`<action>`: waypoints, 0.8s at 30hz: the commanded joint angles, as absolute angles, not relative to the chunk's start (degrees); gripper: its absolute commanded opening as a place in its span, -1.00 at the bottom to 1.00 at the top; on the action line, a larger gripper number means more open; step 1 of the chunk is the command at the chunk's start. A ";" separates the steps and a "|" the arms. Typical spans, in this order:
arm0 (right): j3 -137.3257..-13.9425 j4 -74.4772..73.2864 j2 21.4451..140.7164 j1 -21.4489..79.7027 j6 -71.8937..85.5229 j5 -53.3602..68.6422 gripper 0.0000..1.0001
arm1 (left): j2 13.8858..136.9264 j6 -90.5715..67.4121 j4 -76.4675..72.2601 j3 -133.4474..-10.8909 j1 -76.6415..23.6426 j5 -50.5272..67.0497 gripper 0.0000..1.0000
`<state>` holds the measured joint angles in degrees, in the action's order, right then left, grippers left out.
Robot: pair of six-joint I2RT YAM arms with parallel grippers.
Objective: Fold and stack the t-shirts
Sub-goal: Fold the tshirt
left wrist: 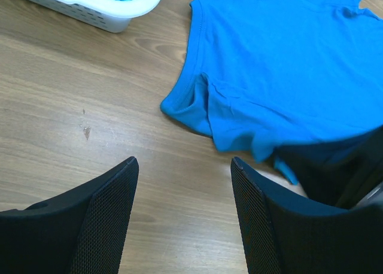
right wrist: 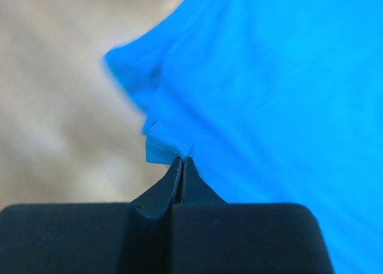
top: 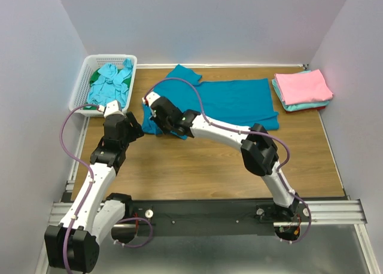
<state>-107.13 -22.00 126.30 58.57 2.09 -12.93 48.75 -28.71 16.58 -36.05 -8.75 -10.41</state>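
The deep teal-blue t-shirt [top: 233, 100] lies spread flat on the wooden table, neck toward the left. My right gripper [top: 154, 128] reaches across to its near left corner. In the right wrist view that gripper [right wrist: 182, 160] is shut, pinching a stitched hem edge of the t-shirt [right wrist: 269, 76]. My left gripper [top: 133, 130] hovers just left of it. It is open [left wrist: 184, 161] over bare wood with nothing between its fingers, and the shirt's [left wrist: 287, 64] near sleeve lies just ahead of them. The right arm's dark body shows at the lower right of the left wrist view.
A white slotted basket [top: 81, 88] at the back left holds crumpled turquoise and green shirts; its rim [left wrist: 90, 8] shows at the top left of the left wrist view. A folded stack topped by a pink shirt [top: 302, 87] sits at the back right.
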 commanded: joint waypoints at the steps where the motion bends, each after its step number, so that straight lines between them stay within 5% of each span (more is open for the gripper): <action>1: -112.92 -21.71 131.29 54.59 0.53 -18.54 -0.99 | 49.13 -27.69 15.03 -35.51 -9.05 -9.58 0.41; 13: -132.70 -19.69 143.96 47.81 -6.23 -21.97 -0.99 | 51.76 -26.81 14.06 -35.07 -9.05 -7.82 0.41; 24: -134.91 -12.23 147.22 46.93 -10.37 -21.27 -0.95 | 56.95 -25.75 12.75 -35.42 -9.05 -5.28 0.41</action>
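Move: My right hand already holds the t-shirt's near sleeve, and the spot it goes to, the collar end's middle, lies about 16 cm ahead, 2 cm right and 9 cm below. The far sleeve is some 25 cm ahead and 7 cm right, the shirt's near-left corner level ahead and 6 cm left, the basket about 18 cm ahead and 26 cm left. From my left hand that spot lies roughly 20 cm ahead, 11 cm right and 13 cm below. I keep the sleeve pinched in my shut right fingers and sweep it forward over the shirt's collar end, about 17 cm and nearly level, drifting slightly right, fast at first and then easing off. The wrist turns some 15 degrees clockwise and its fingertips tilt up about as much. My open, empty left hand sinks about 3 cm near the shirt's near-left corner. ##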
